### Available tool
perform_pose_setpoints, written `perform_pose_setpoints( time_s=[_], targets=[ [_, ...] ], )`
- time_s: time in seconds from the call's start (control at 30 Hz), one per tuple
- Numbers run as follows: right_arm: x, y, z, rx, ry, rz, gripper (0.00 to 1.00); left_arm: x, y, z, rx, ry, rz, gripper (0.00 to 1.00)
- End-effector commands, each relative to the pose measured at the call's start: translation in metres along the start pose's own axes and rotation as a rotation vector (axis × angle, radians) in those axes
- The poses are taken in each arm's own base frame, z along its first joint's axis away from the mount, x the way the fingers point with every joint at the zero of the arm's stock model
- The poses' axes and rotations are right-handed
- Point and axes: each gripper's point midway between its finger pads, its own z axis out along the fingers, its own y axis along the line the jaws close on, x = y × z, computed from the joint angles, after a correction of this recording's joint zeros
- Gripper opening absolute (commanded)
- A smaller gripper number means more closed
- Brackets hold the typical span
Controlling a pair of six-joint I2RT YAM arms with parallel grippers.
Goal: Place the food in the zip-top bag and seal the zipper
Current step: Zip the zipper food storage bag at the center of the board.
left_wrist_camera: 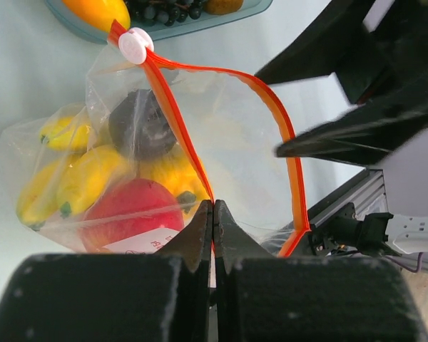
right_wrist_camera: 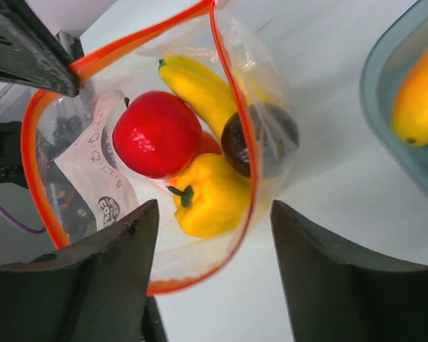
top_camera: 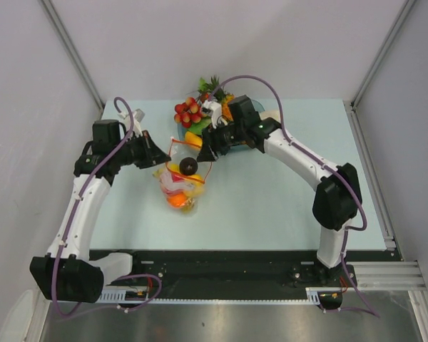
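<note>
The zip-top bag (top_camera: 180,187) lies on the table between both arms, its mouth held open in a loop. Inside are a yellow banana bunch (right_wrist_camera: 203,89), a red apple (right_wrist_camera: 157,133), a yellow pepper (right_wrist_camera: 208,194), a dark round fruit (right_wrist_camera: 262,139) and an orange piece (top_camera: 176,201) at the bottom. My left gripper (left_wrist_camera: 212,206) is shut on the zipper (left_wrist_camera: 177,125), the red-orange strip, at the mouth's near edge. The white slider (left_wrist_camera: 135,46) sits at the strip's far end. My right gripper (right_wrist_camera: 214,208) hangs open over the mouth, holding nothing.
A blue-tinted tray (right_wrist_camera: 385,92) stands just behind the bag, holding a yellow-orange fruit (right_wrist_camera: 419,100), a red berry cluster (top_camera: 187,112) and a pineapple (top_camera: 212,87). The black base rail (top_camera: 221,267) runs along the near table edge.
</note>
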Motion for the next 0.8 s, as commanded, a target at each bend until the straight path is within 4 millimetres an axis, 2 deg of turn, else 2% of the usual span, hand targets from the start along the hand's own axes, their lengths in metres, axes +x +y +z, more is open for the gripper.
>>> perform_pose_setpoints(
  time_s=[0.0, 0.03, 0.07, 0.1, 0.23, 0.27, 0.3, 0.33, 0.4, 0.47, 0.5, 0.53, 0.63, 0.67, 0.7, 0.73, 0.77],
  targets=[
    [0.009, 0.010, 0.012, -0.053, 0.053, 0.015, 0.45, 0.004, -0.019, -0.011, 0.063, -0.014, 0.071, 0.00],
    [0.007, 0.012, 0.011, -0.068, 0.051, 0.014, 0.32, 0.008, -0.021, -0.011, 0.078, -0.004, 0.070, 0.00],
    [0.006, 0.018, 0.008, -0.099, 0.057, -0.028, 0.07, 0.011, -0.025, -0.013, 0.095, -0.003, 0.078, 0.00],
    [-0.003, 0.024, 0.003, -0.117, 0.042, -0.066, 0.00, 0.015, -0.029, -0.013, 0.112, 0.008, 0.084, 0.00],
    [-0.022, 0.040, -0.023, -0.167, 0.019, -0.162, 0.00, 0.035, -0.055, -0.014, 0.202, 0.063, 0.147, 0.00],
    [-0.018, 0.046, -0.034, -0.195, 0.038, -0.211, 0.00, 0.041, -0.061, -0.013, 0.220, 0.077, 0.172, 0.00],
    [-0.018, 0.046, -0.043, -0.203, 0.048, -0.238, 0.00, 0.049, -0.075, -0.014, 0.262, 0.098, 0.212, 0.00],
    [-0.010, 0.050, -0.056, -0.218, 0.091, -0.247, 0.00, 0.055, -0.080, -0.014, 0.283, 0.111, 0.234, 0.00],
    [0.001, 0.044, -0.067, -0.243, 0.124, -0.355, 0.00, 0.065, -0.096, -0.010, 0.342, 0.128, 0.299, 0.00],
    [0.025, 0.041, -0.074, -0.273, 0.199, -0.348, 0.00, 0.074, -0.097, -0.002, 0.362, 0.143, 0.350, 0.07],
    [0.033, 0.032, -0.071, -0.290, 0.214, -0.415, 0.00, 0.075, -0.094, 0.001, 0.356, 0.149, 0.367, 0.13],
    [0.051, 0.028, -0.071, -0.303, 0.269, -0.403, 0.00, 0.075, -0.089, 0.005, 0.350, 0.145, 0.407, 0.23],
    [0.080, 0.001, -0.063, -0.309, 0.342, -0.503, 0.00, 0.067, -0.083, 0.005, 0.329, 0.113, 0.509, 0.36],
    [0.091, -0.007, -0.061, -0.311, 0.361, -0.504, 0.00, 0.063, -0.075, 0.003, 0.306, 0.109, 0.512, 0.37],
    [0.095, -0.012, -0.060, -0.304, 0.364, -0.517, 0.00, 0.060, -0.071, 0.000, 0.305, 0.106, 0.528, 0.38],
    [0.091, -0.024, -0.060, -0.281, 0.343, -0.551, 0.00, 0.057, -0.063, -0.001, 0.304, 0.099, 0.579, 0.47],
    [0.094, -0.027, -0.059, -0.279, 0.341, -0.555, 0.00, 0.048, -0.042, -0.007, 0.268, 0.078, 0.553, 0.54]
  ],
)
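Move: The bag's right rim lies just under my open right fingers, about 2 cm back, 1 cm left and 3 cm below. From that hand, the dark fruit sits some 5 cm left, 3 back and 8 below; the yellow pepper is about 4 left, 8 back and 10 below. My left hand still pinches the left rim; the board's centre lies roughly 20 cm to its right, 4 back and 18 below. I dip my right hand about 3 cm, shut its fingers on the bag's right rim, then lift slightly and carry it some 8 cm right and a little back, sinking at the end and turning counter-clockwise. My left hand, keeping its pinch, swings right and back about 8 cm each way, turning some 30 degrees clockwise, then opens about halfway, letting go of the left rim and easing back a centimetre. ##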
